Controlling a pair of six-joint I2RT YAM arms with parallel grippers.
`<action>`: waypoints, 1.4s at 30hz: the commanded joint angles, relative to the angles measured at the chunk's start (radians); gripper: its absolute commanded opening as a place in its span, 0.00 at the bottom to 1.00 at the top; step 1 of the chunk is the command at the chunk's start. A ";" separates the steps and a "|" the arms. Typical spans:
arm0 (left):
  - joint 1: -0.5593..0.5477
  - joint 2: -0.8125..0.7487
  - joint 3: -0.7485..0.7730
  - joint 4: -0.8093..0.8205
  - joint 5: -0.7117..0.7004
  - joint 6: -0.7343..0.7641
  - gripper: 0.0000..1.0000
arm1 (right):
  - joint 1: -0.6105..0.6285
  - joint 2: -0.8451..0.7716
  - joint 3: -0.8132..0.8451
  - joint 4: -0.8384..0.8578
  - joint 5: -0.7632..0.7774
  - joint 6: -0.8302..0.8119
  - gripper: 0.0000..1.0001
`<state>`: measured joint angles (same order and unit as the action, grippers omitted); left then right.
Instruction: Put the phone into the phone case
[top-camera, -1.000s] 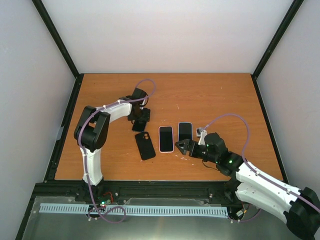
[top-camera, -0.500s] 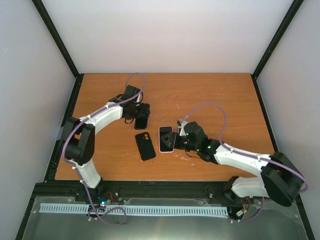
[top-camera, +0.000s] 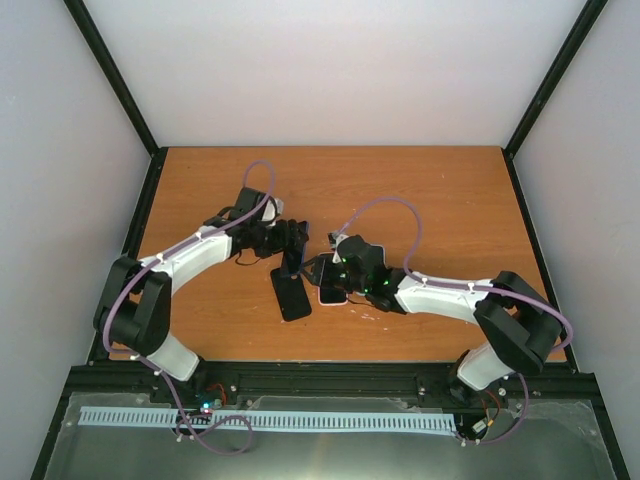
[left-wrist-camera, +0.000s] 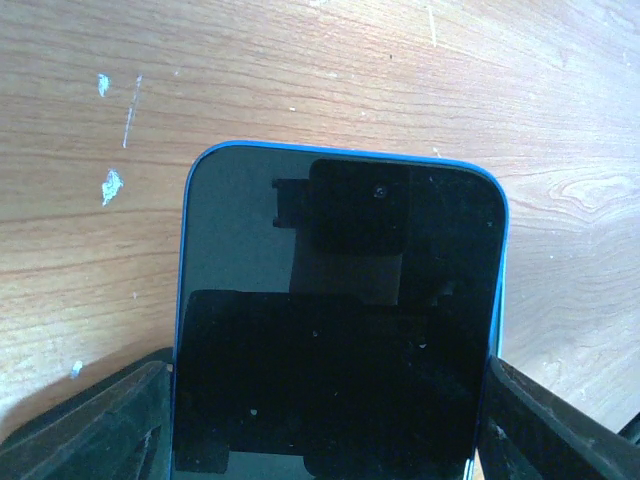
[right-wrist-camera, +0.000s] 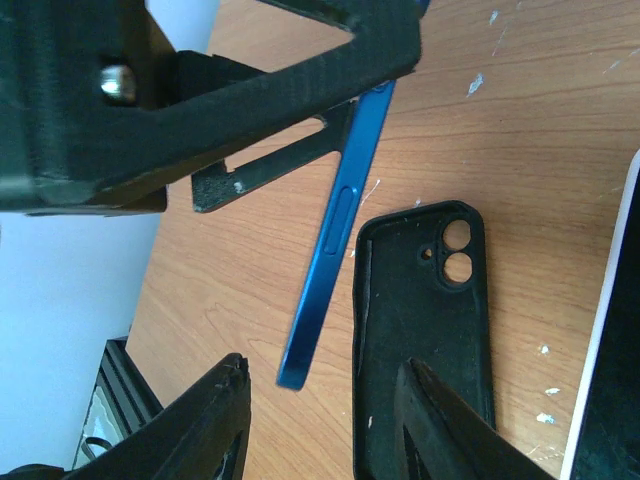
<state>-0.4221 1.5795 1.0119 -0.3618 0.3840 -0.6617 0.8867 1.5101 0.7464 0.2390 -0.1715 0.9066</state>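
Note:
My left gripper (top-camera: 293, 243) is shut on the blue phone (top-camera: 293, 262) and holds it tilted above the table, just behind the black phone case (top-camera: 291, 295). In the left wrist view the phone's dark screen (left-wrist-camera: 340, 300) fills the space between my fingers (left-wrist-camera: 90, 425). The right wrist view shows the phone edge-on (right-wrist-camera: 335, 240), its lower end hanging just left of the empty case (right-wrist-camera: 425, 330), which lies open side up. My right gripper (top-camera: 320, 268) is open and empty just right of the case, and its fingers (right-wrist-camera: 215, 425) straddle the phone's lower end and the case.
A phone in a pink case (top-camera: 333, 290) lies right of the black case, partly under my right gripper. Its white edge (right-wrist-camera: 610, 340) shows at the right of the right wrist view. The table's left edge rail (right-wrist-camera: 120, 390) is near.
My left gripper has carried the blue phone right and toward the black case. My right arm has swung left over the two other phones, and its gripper now sits beside the case.

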 joint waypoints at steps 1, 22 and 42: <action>-0.001 -0.065 0.001 0.068 0.026 -0.042 0.57 | 0.011 0.021 0.032 0.032 0.024 0.006 0.40; -0.001 -0.174 -0.099 0.154 0.093 -0.131 0.56 | 0.011 0.038 0.036 -0.009 0.019 -0.021 0.11; 0.088 -0.308 -0.185 0.087 0.035 -0.125 0.99 | 0.011 -0.016 -0.026 -0.026 -0.083 -0.088 0.03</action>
<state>-0.3847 1.3136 0.8734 -0.2581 0.4324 -0.8017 0.8974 1.5398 0.7216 0.1780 -0.2070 0.8562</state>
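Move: Some 5 cm ahead of the right hand, 2 cm to its left and about level with it is the middle of the blue-edged phone, which the left hand already holds; from the left hand that middle lies about 3 cm back and a little lower. The open black phone case is on the table about 2 cm back, 4 cm left and 10 cm below the right hand. The pink-cased phone lies about 1 cm ahead, 6 cm right and 10 cm below. Easing about 1.5 cm left to the phone's near end, the right hand closes its fingers and pinches it by the faces, while the left, still gripping its edges, lifts some 3 cm, draws back slightly and tilts. The left then opens wide and rises clear; the right keeps its pinch and sinks about 3 cm, drifting back and right. ##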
